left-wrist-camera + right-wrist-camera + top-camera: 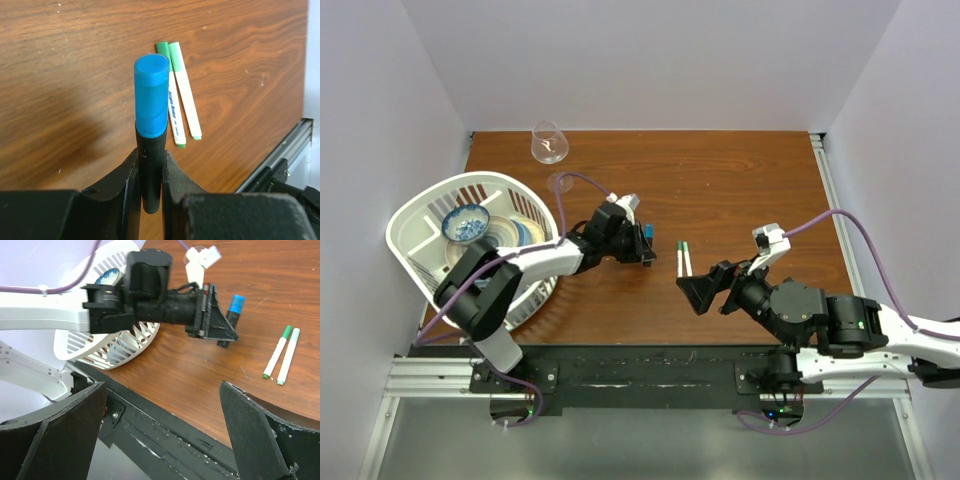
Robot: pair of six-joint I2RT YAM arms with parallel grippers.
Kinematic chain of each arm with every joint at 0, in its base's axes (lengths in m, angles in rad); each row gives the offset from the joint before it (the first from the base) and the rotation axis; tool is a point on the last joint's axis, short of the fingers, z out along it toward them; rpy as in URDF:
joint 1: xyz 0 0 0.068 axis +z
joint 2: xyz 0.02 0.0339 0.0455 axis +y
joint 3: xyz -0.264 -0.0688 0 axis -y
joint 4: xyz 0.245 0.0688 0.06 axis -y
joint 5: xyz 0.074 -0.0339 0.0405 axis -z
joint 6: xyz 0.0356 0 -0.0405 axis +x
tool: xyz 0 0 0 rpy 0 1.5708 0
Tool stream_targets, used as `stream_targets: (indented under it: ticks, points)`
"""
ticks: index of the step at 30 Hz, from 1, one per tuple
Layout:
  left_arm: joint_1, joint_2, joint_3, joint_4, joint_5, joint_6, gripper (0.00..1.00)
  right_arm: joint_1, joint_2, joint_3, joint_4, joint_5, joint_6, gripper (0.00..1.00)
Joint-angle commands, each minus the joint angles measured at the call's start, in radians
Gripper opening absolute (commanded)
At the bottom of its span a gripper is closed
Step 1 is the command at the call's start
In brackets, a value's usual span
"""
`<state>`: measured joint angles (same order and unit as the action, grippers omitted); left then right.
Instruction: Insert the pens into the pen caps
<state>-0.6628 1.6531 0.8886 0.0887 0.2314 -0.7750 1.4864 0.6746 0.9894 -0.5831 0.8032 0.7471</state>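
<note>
My left gripper (150, 167) is shut on a dark pen barrel that stands up between its jaws with a blue pen cap (151, 95) on its top end. From above, that gripper (644, 247) and the blue cap (648, 232) sit near the table's middle. Two white pens (179, 95) with green caps lie side by side, flat on the wood just beyond it, and also show as pens (683, 258) from above and pens (282, 357) in the right wrist view. My right gripper (704, 292) hangs wide open near the front edge, just below the two pens, with nothing between its fingers (252, 432).
A white slatted basket (410, 215) at the left holds a blue patterned bowl (466, 222) and plates. A clear glass (548, 142) stands at the back edge. The black front rail (165, 425) runs under my right gripper.
</note>
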Motion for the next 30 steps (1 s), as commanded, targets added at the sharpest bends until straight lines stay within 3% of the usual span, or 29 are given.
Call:
stream_targets:
  ticks: [1, 6, 19, 23, 25, 30]
  points:
    - [-0.017, 0.071, 0.082, 0.066, -0.021, -0.023, 0.09, 0.003, -0.001, -0.006, -0.026, 0.064, 0.047, 0.99]
    - [-0.027, 0.151, 0.090, 0.063, -0.020, -0.049, 0.12, 0.002, 0.013, 0.017, -0.063, 0.067, 0.069, 0.99]
    - [-0.032, 0.139, 0.096, -0.032, -0.049, -0.056, 0.46, 0.003, 0.054, 0.040, -0.103, 0.051, 0.100, 0.99]
    - [-0.032, 0.006, 0.092, -0.066, -0.055, -0.034, 0.50, 0.002, 0.066, 0.038, -0.113, 0.057, 0.103, 0.99]
    - [-0.032, -0.061, 0.084, -0.067, -0.046, 0.000, 0.64, 0.003, 0.069, 0.034, -0.116, 0.065, 0.103, 0.99]
    - [-0.034, -0.321, 0.041, -0.128, -0.072, 0.091, 0.88, 0.003, 0.079, 0.029, -0.141, 0.083, 0.115, 0.99]
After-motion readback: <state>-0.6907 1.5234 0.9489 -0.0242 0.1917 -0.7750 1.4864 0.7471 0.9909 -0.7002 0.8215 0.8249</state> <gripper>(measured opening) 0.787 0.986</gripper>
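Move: Some 5 cm below the left hand and 2 cm to its right is the bare tabletop where the held black pen with its blue cap is to be laid. The dark-green pen already lies on the table some 8 cm to that hand's right and 1 cm nearer, with the light-green pen about 10 cm to the right, also 1 cm nearer. From the right hand the resting spot is about 17 cm ahead, 10 cm left and 30 cm down. Lowering the still-gripped black pen about 5 cm and slightly right, the left hand lays it down left of the green pens, spreads its fingers to let go, then rises quickly and nearly straight up by about 10 cm. The right hand, open and empty, sinks a few centimetres well away from the pens, rolling slightly. ##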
